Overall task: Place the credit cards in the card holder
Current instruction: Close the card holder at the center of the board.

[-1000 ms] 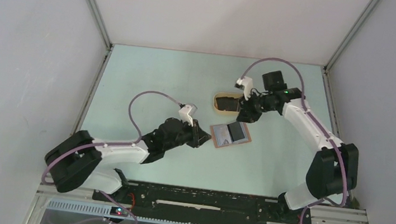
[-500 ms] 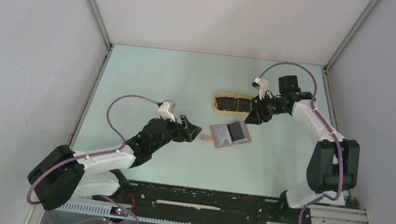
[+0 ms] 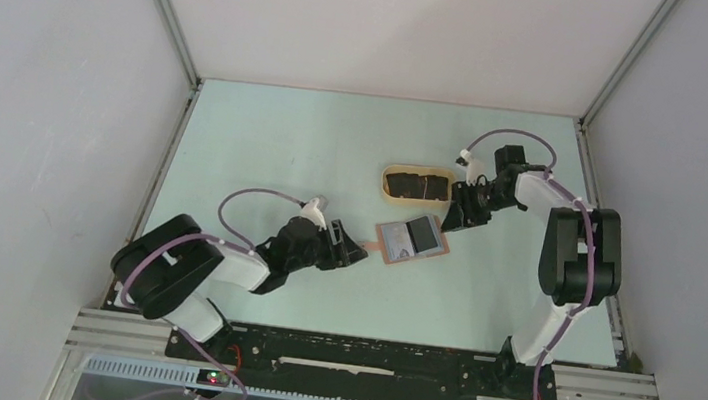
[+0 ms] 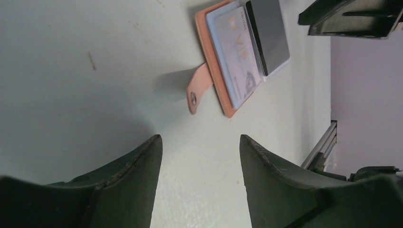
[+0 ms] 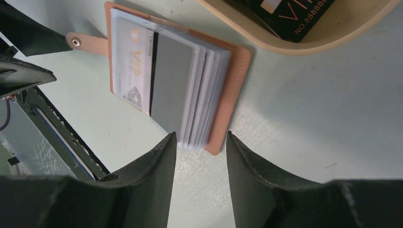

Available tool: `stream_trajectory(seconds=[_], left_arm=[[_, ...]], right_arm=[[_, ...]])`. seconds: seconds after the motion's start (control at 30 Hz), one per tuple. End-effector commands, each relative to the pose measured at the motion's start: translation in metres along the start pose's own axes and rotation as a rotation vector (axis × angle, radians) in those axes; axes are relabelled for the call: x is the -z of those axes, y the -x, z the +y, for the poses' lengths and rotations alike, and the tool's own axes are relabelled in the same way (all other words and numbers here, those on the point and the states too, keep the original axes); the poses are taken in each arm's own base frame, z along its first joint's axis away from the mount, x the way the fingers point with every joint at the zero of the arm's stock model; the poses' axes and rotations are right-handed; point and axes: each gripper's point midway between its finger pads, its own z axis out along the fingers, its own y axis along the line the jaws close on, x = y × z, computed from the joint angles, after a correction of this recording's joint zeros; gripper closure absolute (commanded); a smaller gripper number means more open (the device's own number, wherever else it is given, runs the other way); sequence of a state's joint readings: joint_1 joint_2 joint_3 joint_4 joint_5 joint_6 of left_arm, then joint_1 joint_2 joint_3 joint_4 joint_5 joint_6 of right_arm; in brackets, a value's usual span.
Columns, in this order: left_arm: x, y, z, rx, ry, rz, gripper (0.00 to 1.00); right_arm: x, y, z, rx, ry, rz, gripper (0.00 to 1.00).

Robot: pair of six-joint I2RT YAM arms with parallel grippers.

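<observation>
The card holder (image 3: 412, 239) lies open on the table, salmon-pink with a strap tab (image 4: 196, 88). A pale bluish credit card (image 5: 131, 61) marked VIP sits in its left pocket and a grey card (image 5: 172, 81) in the sleeve beside it. My left gripper (image 3: 349, 250) is low over the table just left of the tab, open and empty (image 4: 199, 142). My right gripper (image 3: 459, 218) is open at the holder's far right corner, whose sleeve edges (image 5: 199, 137) lie just ahead of the fingertips, apart from them.
A beige oval tray (image 3: 390, 186) stands just behind the holder, holding black pieces (image 5: 297, 16) with orange lettering. The right gripper is between the tray's right end and the holder. The enclosure's walls surround the table.
Both grippers have opened. The left gripper has backed off from the holder's left edge and its arm has folded lower. The right gripper has shifted right and nearer, toward the holder's corner.
</observation>
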State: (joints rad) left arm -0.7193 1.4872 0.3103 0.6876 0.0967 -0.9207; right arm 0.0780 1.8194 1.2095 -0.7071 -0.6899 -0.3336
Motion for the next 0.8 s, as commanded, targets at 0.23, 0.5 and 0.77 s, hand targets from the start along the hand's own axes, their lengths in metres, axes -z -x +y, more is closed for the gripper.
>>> stream_trajectory(seconds=[0.23, 0.5, 0.77], left_arm=[[-0.026, 0.007, -0.025, 0.083, -0.075, 0.022, 0.47], [-0.036, 0.01, -0.021, 0.088, -0.041, 0.022, 0.57], [-0.042, 0.011, -0.024, 0.087, -0.045, 0.032, 0.77]], right_arm=[[-0.007, 0.004, -0.016, -0.069, -0.034, 0.022, 0.51], [-0.013, 0.0, -0.016, -0.072, -0.031, 0.057, 0.53], [-0.021, -0.005, -0.015, -0.059, -0.041, 0.09, 0.53]])
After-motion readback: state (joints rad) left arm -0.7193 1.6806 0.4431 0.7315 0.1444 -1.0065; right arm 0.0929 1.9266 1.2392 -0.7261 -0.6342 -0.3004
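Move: From my left hand, the card holder's snap strap sticks out some 3 cm ahead and 5 cm to the right, a couple of cm lower. The open card holder's middle is about 6 cm ahead and 13 cm right of that hand. From my right hand, the card holder's middle lies about 9 cm left, 1 cm back and 4 cm below; the card tray is about 12 cm ahead and 10 cm left. I ease my left hand right and forward, nearly 4 cm in all and about 1 cm down, towards the card holder's strap, narrowing the fingers until the strap's tip lies at the gap between them, not yet pinched. Meanwhile I lower my right hand about 3 cm beside the card holder's right edge, tipping it slightly and keeping the fingers about half open. ##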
